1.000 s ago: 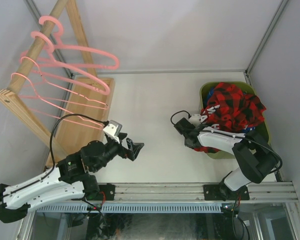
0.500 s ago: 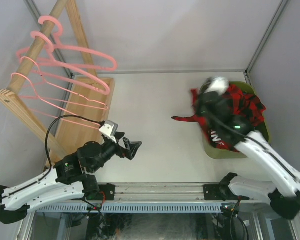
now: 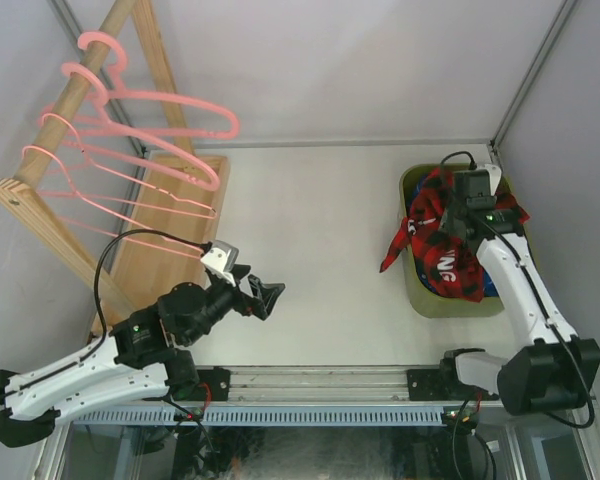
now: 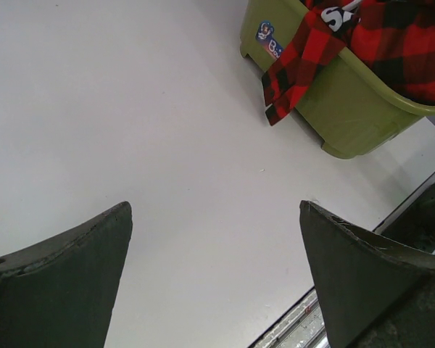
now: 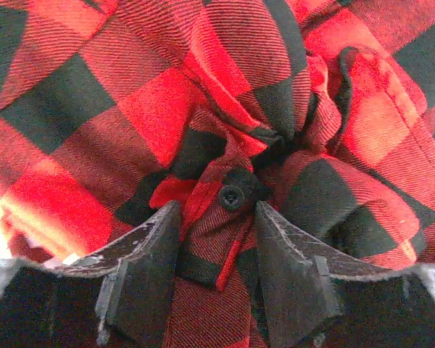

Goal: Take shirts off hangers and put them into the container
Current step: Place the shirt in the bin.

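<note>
The red-black plaid shirt [image 3: 448, 252] with white lettering lies heaped in the olive-green container [image 3: 416, 295] at the right, one sleeve hanging over its left rim. My right gripper [image 3: 462, 232] is over the heap, pointing down into it. In the right wrist view its jaws [image 5: 217, 210] stand part open, with a buttoned cuff fold of the shirt [image 5: 225, 94] lying between them. My left gripper [image 3: 273, 295] hovers wide open and empty over the bare table, left of centre. Several pink hangers [image 3: 160, 150] hang bare on the rack at the far left.
The hangers' wooden rail [image 3: 75, 100] slants up at the far left over a flat wooden base board [image 3: 175, 250]. The left wrist view shows the container [image 4: 348, 109] with the red sleeve [image 4: 293, 65] draped down its wall. Metal frame rails run along the near edge.
My right arm swung from the bin's near-left side up and over the bin, pulling the shirt's sleeve along, and its jaws have parted. The left arm has hardly moved.
</note>
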You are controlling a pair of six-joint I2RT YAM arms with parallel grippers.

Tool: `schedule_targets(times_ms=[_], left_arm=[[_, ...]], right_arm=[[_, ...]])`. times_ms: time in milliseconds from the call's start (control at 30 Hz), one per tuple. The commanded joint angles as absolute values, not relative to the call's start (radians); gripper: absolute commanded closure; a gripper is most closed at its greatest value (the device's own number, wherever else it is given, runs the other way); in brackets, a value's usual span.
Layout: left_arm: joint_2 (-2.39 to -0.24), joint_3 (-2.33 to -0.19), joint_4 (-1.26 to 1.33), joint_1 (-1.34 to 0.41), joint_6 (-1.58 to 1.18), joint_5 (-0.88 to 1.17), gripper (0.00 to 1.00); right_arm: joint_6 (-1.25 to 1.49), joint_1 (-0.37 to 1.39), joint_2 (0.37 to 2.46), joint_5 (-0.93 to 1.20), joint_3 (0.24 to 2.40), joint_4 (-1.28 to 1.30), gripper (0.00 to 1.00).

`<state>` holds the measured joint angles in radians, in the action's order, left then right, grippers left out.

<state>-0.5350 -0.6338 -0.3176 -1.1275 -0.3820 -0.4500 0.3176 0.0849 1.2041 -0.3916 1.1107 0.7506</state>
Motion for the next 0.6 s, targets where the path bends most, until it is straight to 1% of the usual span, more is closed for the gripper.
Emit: schedule_targets(times_ms=[0,133,233,400,467,567], left_arm=[[-0.545,-0.631,-0.291,-1.127,-0.384,-0.46,0.0],[-0.55,-0.627,-0.285,-1.126,-0.385,-0.467,0.0],[-0.557,-0.627,-0.275,-1.127,-0.387,-0.469,0.0],[-0.57,-0.63,-0.266,-1.127,-0.385,-0.469,0.0],[-0.57,-0.63,-0.265,-1.127,-0.385,-0.469,0.0],[-0.56,-0.628,-0.268,-1.127,-0.387,-0.472,0.0]], right_arm=[[0.254,0.094,1.043,-0.308,1.221,0.746,0.5],[0.209,0.106,1.053,-0.338,1.457,0.833,0.39],[0.176,0.171,1.069,-0.346,1.546,0.872,0.37],[0.242,0.432,1.086,-0.435,1.48,0.819,0.38],[0.306,0.553,1.105,-0.494,1.405,0.779,0.38],[0.419,0.649,1.185,-0.535,1.338,0.782,0.39]])
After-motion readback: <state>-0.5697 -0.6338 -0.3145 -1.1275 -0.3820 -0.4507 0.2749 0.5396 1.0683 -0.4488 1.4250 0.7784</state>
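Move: The right hand is down in the red-and-black shirt heaped in the bin, with the heap's middle some 3 cm below the fingers and the bin's middle about 9 cm below. The sleeve still hanging outside lies about 17 cm to its left, 3 cm nearer the base and 7 cm lower, and the bin's left rim is roughly 14 cm left, level with it. From the left hand that sleeve is about 12 cm ahead, 35 cm right and 12 cm below. The right hand comes free of the heaped shirt and rises fast, about 21 cm straight up out of the bin, its already parted fingers opening wider and tipping up nearly 30 degrees. It then swings some 12 cm left to above the bin's left rim, where the sleeve hangs over, turning counter-clockwise and sinking about 5 cm with the fingers staying open and empty. ##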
